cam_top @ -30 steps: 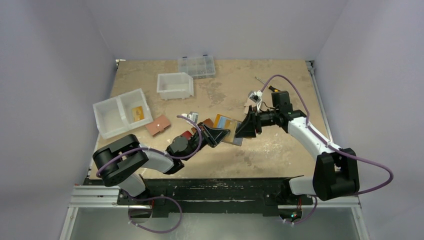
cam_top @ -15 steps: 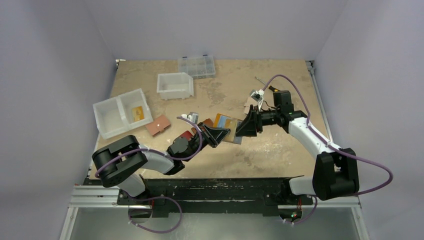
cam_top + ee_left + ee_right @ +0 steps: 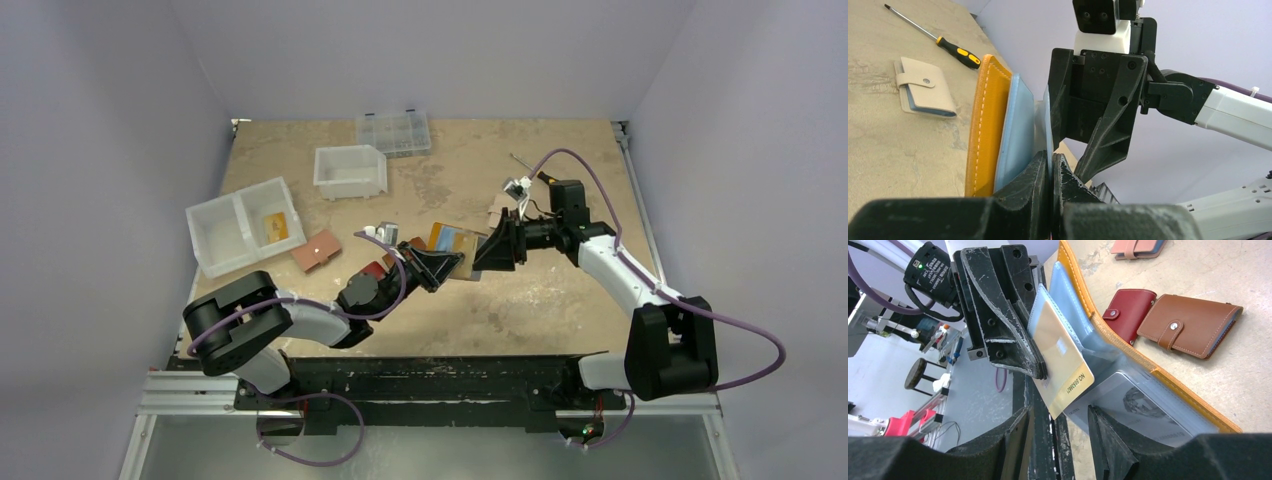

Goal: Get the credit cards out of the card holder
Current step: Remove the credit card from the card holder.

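Observation:
The mustard-yellow card holder (image 3: 1158, 375) hangs open between my two grippers above the table, its clear blue-tinted sleeves (image 3: 1015, 130) fanned out. My left gripper (image 3: 1050, 157) is shut on one sleeve of the card holder (image 3: 455, 243). A pale gold credit card (image 3: 1063, 360) sticks out of that sleeve, with its lower corner between the fingers of my right gripper (image 3: 1060, 412). That gripper is open and does not touch the card. A whitish card (image 3: 1133, 405) sits in another sleeve beside the right finger (image 3: 1108, 440).
A dark red wallet (image 3: 1128, 310), a brown wallet (image 3: 1188, 322) and a pink one (image 3: 316, 250) lie on the table. A cream wallet (image 3: 923, 87) and a screwdriver (image 3: 943, 42) lie farther back. White bins (image 3: 240, 225) (image 3: 350, 170) and a clear organiser (image 3: 393, 132) stand at the back left.
My right gripper has shifted slightly toward the back and its jaws stand a little wider. The left gripper still clamps the sleeve, and the holder has tipped up a little.

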You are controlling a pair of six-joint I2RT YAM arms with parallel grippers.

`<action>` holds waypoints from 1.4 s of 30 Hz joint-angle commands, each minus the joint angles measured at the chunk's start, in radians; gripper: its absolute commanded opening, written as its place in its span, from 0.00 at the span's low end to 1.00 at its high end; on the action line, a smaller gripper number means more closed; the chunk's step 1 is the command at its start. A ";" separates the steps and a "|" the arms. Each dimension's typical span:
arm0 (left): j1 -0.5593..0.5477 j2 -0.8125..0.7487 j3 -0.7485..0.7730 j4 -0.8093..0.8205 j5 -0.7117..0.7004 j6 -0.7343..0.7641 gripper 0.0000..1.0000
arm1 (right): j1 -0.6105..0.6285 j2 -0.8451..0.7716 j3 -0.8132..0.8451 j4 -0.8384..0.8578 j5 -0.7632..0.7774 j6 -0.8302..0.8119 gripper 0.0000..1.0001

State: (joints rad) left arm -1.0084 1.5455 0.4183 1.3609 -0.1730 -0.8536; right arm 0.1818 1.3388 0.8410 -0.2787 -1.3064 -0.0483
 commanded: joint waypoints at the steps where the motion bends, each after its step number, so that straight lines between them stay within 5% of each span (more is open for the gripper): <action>1: -0.013 -0.023 0.051 0.117 -0.006 0.016 0.00 | -0.012 -0.033 -0.020 0.062 -0.065 0.039 0.51; 6: -0.026 0.013 0.073 0.144 -0.002 0.011 0.00 | -0.021 -0.046 -0.051 0.160 -0.116 0.152 0.49; 17: -0.041 0.042 0.079 0.165 -0.022 0.011 0.00 | -0.030 -0.041 -0.059 0.198 -0.145 0.192 0.23; 22: -0.041 0.017 0.062 0.149 -0.041 0.016 0.00 | -0.035 -0.039 -0.059 0.199 -0.143 0.193 0.20; 28: -0.041 0.018 0.042 0.165 -0.054 -0.012 0.00 | -0.039 -0.040 -0.059 0.200 -0.148 0.188 0.00; 42: -0.031 -0.039 0.007 0.113 -0.030 -0.039 0.30 | -0.042 -0.013 -0.030 0.095 -0.109 0.090 0.00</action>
State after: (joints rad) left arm -1.0454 1.5570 0.4294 1.4239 -0.2165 -0.8795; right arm 0.1471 1.3216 0.7815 -0.1467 -1.4284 0.1001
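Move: The card page (card in its blue-edged clear sleeve) is still pinched by the left hand. Its middle lies about 2 cm right, 1 cm forward and 1 cm up from there; from the open right hand it is roughly 3 cm left, 1 cm forward and 1 cm up. The orange cover stands about 3 cm forward of the page and 2 cm lower. From the right hand, the brown holder lies some 7 cm forward, 14 cm left and 15 cm down. With the lower end of the card page already reaching between its open fingers, the right hand eases back about 1 cm and up some 1.5 cm, rolls slightly and closes fully, pinching the page near that end. The left hand, keeping its pinch, carries the page about 1.5 cm right towards the right hand and 1 cm up, then, once the right fingers are shut, opens to about a quarter and lets go while drifting back about 1 cm left. ##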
